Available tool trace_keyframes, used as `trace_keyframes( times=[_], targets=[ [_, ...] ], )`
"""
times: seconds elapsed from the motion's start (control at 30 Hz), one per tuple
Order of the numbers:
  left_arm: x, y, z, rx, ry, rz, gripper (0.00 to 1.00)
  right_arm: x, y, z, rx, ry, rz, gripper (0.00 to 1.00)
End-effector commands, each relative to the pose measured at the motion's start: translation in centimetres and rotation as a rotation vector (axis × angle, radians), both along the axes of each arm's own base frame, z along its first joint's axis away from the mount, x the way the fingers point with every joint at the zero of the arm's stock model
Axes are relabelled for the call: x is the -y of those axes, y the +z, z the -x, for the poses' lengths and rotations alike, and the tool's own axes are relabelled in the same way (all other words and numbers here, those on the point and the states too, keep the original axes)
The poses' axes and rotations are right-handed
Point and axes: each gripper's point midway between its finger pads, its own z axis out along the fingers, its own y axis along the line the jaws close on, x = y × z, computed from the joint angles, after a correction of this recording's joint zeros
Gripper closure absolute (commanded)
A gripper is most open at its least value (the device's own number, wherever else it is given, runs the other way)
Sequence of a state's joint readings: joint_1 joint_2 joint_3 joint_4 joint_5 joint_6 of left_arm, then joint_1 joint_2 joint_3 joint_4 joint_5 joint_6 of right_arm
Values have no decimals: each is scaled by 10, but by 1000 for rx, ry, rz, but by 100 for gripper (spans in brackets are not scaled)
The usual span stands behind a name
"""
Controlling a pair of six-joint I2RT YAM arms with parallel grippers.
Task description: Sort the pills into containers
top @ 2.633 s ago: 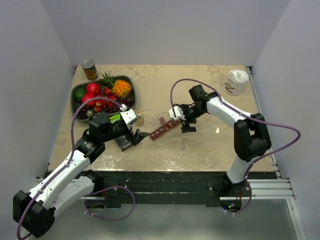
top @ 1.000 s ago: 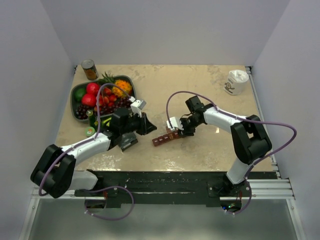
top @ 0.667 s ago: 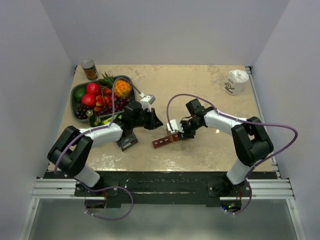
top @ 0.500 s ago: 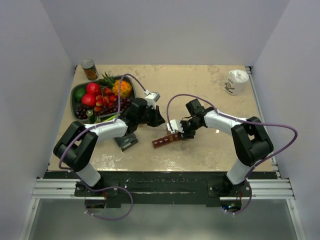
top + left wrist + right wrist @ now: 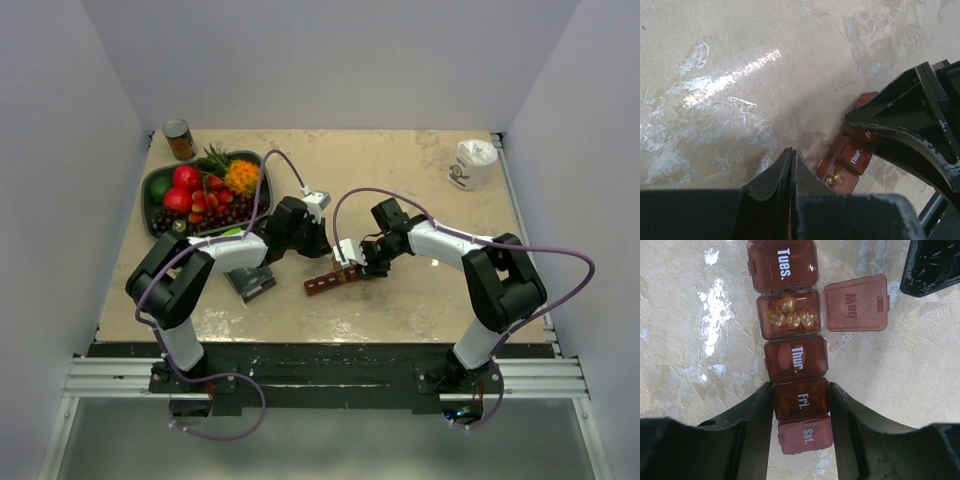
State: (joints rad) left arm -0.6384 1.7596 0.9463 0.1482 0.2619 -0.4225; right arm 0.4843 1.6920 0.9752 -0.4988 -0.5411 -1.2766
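Note:
The dark red container strip (image 5: pixel 330 277) lies mid-table. In the right wrist view the strip (image 5: pixel 796 362) shows Tues., Thur., Fri. and Sat. lids shut. The Wed. lid (image 5: pixel 856 302) is flipped open, and several yellowish pills (image 5: pixel 790 316) lie in that compartment. My right gripper (image 5: pixel 800 400) is shut on the strip at the Fri. compartment and also shows in the top view (image 5: pixel 356 262). My left gripper (image 5: pixel 318 240) hovers just left of the strip with jaws shut (image 5: pixel 791 156). The strip (image 5: pixel 852 155) and pills (image 5: pixel 835 177) lie just right of its tips. The clear pill bottle is out of view.
A dark fruit bowl (image 5: pixel 150 190) sits at the back left, with a brown tin can (image 5: pixel 179 139) behind it. A white cup (image 5: pixel 472 163) stands at the back right. A small black object (image 5: pixel 255 285) lies under the left forearm.
My left arm has swung right from near the bowl to beside the strip. My right gripper came down onto the strip's near end and has held still there for the last second.

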Motion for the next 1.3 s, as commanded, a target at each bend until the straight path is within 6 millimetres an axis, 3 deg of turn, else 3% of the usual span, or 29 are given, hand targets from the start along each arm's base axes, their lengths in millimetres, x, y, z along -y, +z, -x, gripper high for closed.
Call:
trace_keyframes(
  times=[0.0,0.37,0.6,0.87,1.1,1.27],
  targets=[
    [19,22,2,41,-80,72,94,-7,10,-4,28,1,-36,72],
    [29,24,36,-8,-185,123,97,-6,6,-7,17,-23,-22,73],
    [22,4,61,-73,-212,94,98,-6,3,-8,6,-36,-15,73],
    [21,-1,65,-86,-210,90,98,-7,3,-10,-1,-62,-17,69],
    [9,25,49,9,-116,81,96,-13,17,-19,-3,-128,-52,34],
    [1,42,46,49,-103,82,94,-15,31,-20,8,-135,-74,21]
  ],
)
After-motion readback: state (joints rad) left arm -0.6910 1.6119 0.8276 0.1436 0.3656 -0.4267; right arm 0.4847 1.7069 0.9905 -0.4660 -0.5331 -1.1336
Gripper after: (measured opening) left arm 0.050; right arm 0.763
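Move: The open Wed. lid lies about 3 cm back and 2 cm right of the left hand's shut fingertips, some 2 cm lower; its pill-filled Wed. compartment is 3 cm farther back and 1 cm farther right. Tues. is about 7 cm straight back of the left hand, Thur. some 5 cm back and 5 cm right. From the right hand, still gripping Fri., the lid is about 6 cm left, 2 cm ahead. The open Wed. lid is swung back over its pills by the left hand's shut fingertips, which travel about 6 cm back and slightly right, rising a little and then dipping to press it down, pause there, then lift some 3.5 cm clear. The right hand holds Fri. nearly still, then spreads its fingers and lets the pillbox go. ##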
